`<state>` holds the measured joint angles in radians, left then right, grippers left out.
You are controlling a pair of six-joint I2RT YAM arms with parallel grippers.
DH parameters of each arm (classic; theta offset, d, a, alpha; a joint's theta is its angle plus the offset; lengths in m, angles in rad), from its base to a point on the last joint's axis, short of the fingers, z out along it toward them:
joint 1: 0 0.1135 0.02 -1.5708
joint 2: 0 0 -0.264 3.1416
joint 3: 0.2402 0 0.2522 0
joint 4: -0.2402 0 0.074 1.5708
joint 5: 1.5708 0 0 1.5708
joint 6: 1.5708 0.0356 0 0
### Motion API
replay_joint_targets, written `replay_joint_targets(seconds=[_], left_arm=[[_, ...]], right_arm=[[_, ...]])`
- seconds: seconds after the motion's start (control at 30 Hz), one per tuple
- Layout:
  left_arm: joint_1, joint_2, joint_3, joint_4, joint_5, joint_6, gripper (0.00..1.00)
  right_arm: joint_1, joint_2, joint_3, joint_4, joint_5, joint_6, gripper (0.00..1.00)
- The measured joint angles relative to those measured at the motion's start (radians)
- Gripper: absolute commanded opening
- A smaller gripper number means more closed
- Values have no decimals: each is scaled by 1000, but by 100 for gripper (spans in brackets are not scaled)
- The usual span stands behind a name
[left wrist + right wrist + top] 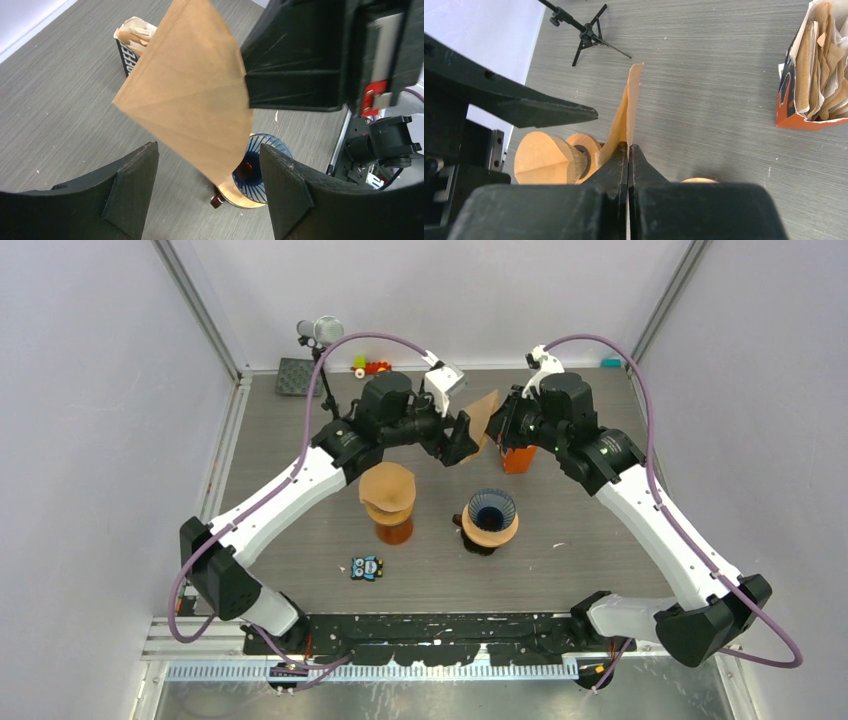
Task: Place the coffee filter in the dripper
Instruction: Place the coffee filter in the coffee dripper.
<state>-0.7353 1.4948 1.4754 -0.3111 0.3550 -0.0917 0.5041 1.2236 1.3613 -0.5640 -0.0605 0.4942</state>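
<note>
The tan paper coffee filter [484, 412] [190, 95] [630, 110] hangs flat in the air above the back of the table. My right gripper [506, 422] [629, 146] is shut on its edge. Just left of the filter, my left gripper [460, 440] [207, 150] stands open, its fingers not touching the paper. The dripper [490, 510] [260, 170], blue and ribbed with a wooden collar, sits on a brown glass vessel below and nearer to me, with nothing inside it.
A second dripper holding a filter [388, 490] [544, 157] stands on an amber server to the left. An orange box of filters [516, 458] [131, 42] [814, 65] is behind. A microphone tripod [322, 350] [584, 32] stands back left, a small toy [366, 567] lies near front.
</note>
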Motion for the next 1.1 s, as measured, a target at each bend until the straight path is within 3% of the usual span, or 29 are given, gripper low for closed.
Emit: replay_joint_targets(seconds=[0.4, 1.1], left_arm=[[-63, 64, 87, -64, -126, 56, 60], [-64, 101, 109, -76, -177, 57, 46]], right_arm=[[-9, 32, -20, 18, -2, 52, 0], [-18, 32, -71, 52, -11, 58, 0]])
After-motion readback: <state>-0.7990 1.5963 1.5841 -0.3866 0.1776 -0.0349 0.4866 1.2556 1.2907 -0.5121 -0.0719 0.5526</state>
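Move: The coffee filter, already pinched at its open edge by the right hand, has its middle about 4 cm right of the left hand and 2 cm ahead, roughly level. The carafe with a filter cone lies some 14 cm left of the left hand, 3 cm back and 22 cm below. From the right hand, the blue coffee dripper sits 6 cm back, 3 cm right and 22 cm below, and the coffee box 14 cm ahead, 11 cm right and 26 cm down. The filter's lower part stays between the left fingers as they close from wide to about half open on its two side edges, while that hand edges forward, right and down, about 1.5 to 2 cm each way, turning only slightly. The right hand keeps its shut pinch on the open edge and sinks about 3 cm, drifting forward 1 cm. ##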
